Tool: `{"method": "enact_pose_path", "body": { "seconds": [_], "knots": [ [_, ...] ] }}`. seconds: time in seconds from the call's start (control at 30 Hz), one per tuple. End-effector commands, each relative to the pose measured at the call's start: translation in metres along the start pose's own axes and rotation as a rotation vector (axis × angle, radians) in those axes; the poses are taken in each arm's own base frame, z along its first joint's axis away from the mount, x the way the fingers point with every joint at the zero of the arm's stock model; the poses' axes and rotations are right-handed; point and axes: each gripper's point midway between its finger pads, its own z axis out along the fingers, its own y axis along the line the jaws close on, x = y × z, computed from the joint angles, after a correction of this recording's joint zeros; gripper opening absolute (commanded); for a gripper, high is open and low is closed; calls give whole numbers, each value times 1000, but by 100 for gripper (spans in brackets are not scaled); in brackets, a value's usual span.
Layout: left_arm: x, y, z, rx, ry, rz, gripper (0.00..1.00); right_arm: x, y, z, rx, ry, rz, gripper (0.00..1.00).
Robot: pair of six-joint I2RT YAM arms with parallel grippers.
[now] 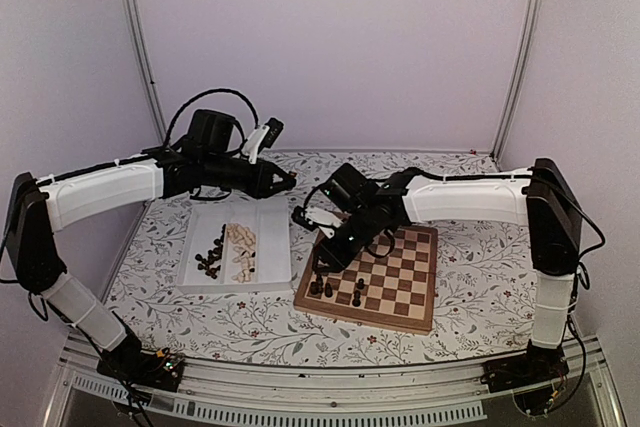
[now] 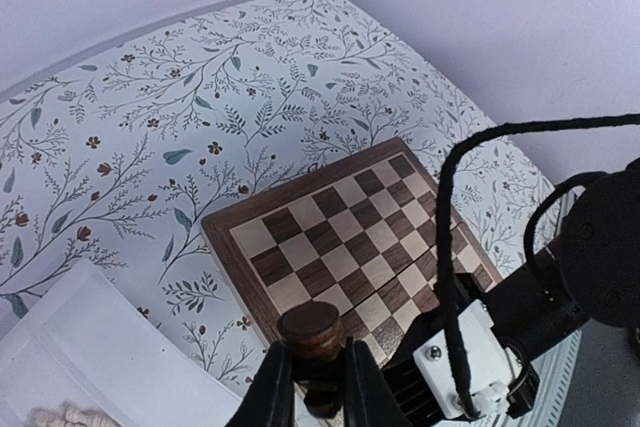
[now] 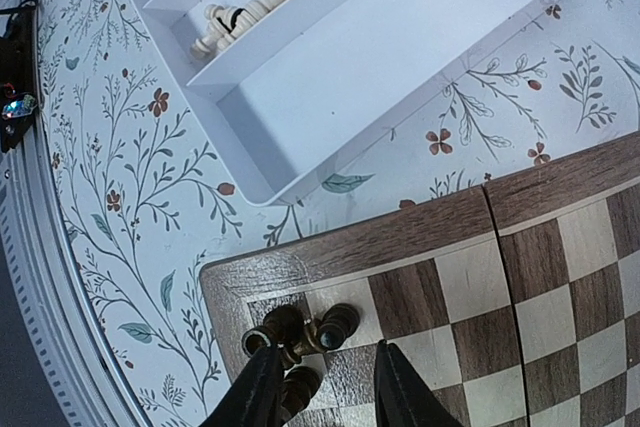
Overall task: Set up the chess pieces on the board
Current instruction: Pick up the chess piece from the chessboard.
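Observation:
My left gripper (image 2: 312, 387) is shut on a dark chess piece (image 2: 312, 329), whose round base faces the camera. It hangs high over the table's back left, past the far end of the tray; in the top view this left gripper (image 1: 288, 182) is left of the board (image 1: 400, 277). My right gripper (image 3: 325, 392) is open, low over the board's (image 3: 560, 247) near left corner. Three dark pieces (image 3: 335, 325) cluster there, close to its left finger (image 3: 255, 387). Further dark pieces (image 1: 357, 292) stand along the near edge.
The white three-compartment tray (image 1: 270, 237) lies left of the board, holding pale pieces (image 1: 240, 247) and dark pieces (image 1: 212, 257). Its corner (image 3: 260, 182) sits close to the board's corner. The right arm (image 2: 560, 287) crosses the board's near side in the left wrist view.

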Motion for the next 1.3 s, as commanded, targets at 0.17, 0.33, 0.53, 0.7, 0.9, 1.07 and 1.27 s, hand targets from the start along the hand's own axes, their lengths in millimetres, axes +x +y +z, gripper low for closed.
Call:
{"method": "enact_pose_path", "body": {
  "seconds": [0.17, 0.33, 0.53, 0.7, 0.9, 1.07, 1.27],
  "knots": [
    [-12, 1, -11, -5, -32, 16, 0, 8, -2, 22, 9, 65, -15, 34],
    [-11, 2, -10, -5, -28, 13, 0, 10, -3, 26, 11, 78, -14, 33],
    [-10, 3, -9, -3, -25, 9, 0, 13, -5, 32, 14, 94, -14, 29],
    [-10, 3, -9, -3, -24, 6, 0, 14, -8, 33, 27, 104, -14, 23],
    [-9, 4, -8, 3, -23, -1, 0, 10, -17, 28, 83, 92, -19, 15],
    [-10, 4, -9, 4, -25, -2, 0, 8, -23, 23, 128, 81, -23, 11],
    [-8, 6, -7, 2, -18, -11, 0, 3, -29, 18, 166, 55, -18, 9]
  ]
}}
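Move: Almost straight under the right hand, about 5 cm down, stands the chess piece next to the board's near-left corner. The corner piece is some 3 cm back and 1 cm left of the right hand, and a third piece about 2 cm back and 2 cm right. A separate piece stands roughly 9 cm to the right and 1 cm back. From the left hand, the targeted chess piece is about 10 cm back, 6 cm right and 18 cm lower. Sinking nearly straight down by about 4 cm, the right hand brings its open fingertips around the chess piece just forward of the corner piece, and its fingers steepen slightly. Near the bottom the fingers close and pinch the piece, then carry it forward about 1.5 cm at the same height, away from the corner piece, tips swinging a little forward. ##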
